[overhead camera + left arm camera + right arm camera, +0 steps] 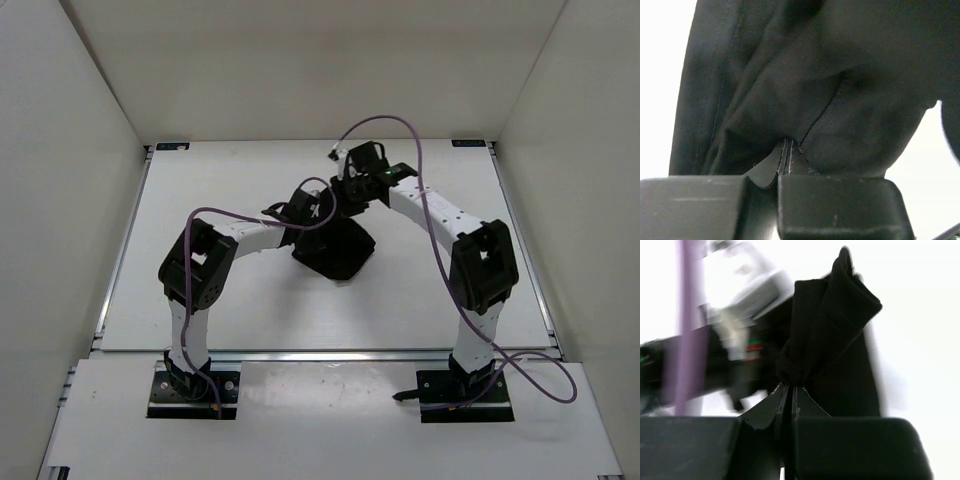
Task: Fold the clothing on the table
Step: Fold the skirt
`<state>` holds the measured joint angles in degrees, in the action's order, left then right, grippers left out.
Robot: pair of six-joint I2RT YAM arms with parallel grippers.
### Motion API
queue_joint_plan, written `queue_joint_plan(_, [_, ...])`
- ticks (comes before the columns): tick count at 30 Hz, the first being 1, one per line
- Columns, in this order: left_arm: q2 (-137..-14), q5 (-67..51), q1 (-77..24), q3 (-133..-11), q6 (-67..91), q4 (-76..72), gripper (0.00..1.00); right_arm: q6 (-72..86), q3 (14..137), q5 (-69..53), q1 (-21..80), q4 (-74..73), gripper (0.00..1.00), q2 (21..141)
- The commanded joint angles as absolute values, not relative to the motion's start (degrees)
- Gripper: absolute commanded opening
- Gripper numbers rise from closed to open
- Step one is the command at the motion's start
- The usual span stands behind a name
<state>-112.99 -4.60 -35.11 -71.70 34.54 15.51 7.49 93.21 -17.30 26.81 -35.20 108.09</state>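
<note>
The clothing (pixel 336 252) is a bunched black garment near the middle of the white table (pixel 210 180), its upper part lifted towards both grippers. My left gripper (pixel 307 210) is shut on a fold of it. In the left wrist view the dark fabric (pixel 805 75) fills the frame above the closed jaws of that gripper (pixel 789 146). My right gripper (pixel 346 192) is close beside the left one. In its own view the right gripper (pixel 791 388) is shut on a gathered bunch of the clothing (pixel 835 325), which hangs in a narrow strip.
White enclosure walls (pixel 90 90) stand left, right and behind. Metal rails (pixel 122 250) edge the table. Purple cables (pixel 400 125) loop above both arms. The left arm's wrist (pixel 740 340) shows blurred, close to the right gripper.
</note>
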Motion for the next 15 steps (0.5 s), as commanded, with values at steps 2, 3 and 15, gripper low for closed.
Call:
queue_joint_plan(2, [-114.7, -6.5, -32.96, -70.76, 34.72, 14.86, 0.0, 10.36, 93.87, -20.65, 31.45, -38.24, 0.0, 111.44])
queue_joint_plan(3, [-114.35, -7.03, -31.91, -70.58, 34.72, 14.68, 0.0, 10.55, 92.65, -21.35, 32.25, -38.15, 0.0, 111.36])
queue_joint_plan(15, [-113.64, -12.48, -29.27, -65.92, 35.16, 9.67, 0.0, 14.59, 81.65, -27.94, 34.89, -31.83, 0.0, 108.11])
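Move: My right hand, already pinching one end of the black skirt up in the air, has to bring it to the part still lying on the table, whose middle is about 6 cm back, 4 cm left and 14 cm below. That part's right corner lies some 4 cm back and 5 cm right, equally low. From my left hand, shut on the skirt near the table, the lying middle is about 5 cm right and 1 cm back. I carry the raised end of the skirt down and back with my right hand, about 8 cm each way, swinging some 4 cm left early on, over the lying part. The wrist tips about 15 degrees steeper and both grips stay shut. My left hand keeps its pinch low, easing only a couple of centimetres forward and left with a slight roll. ##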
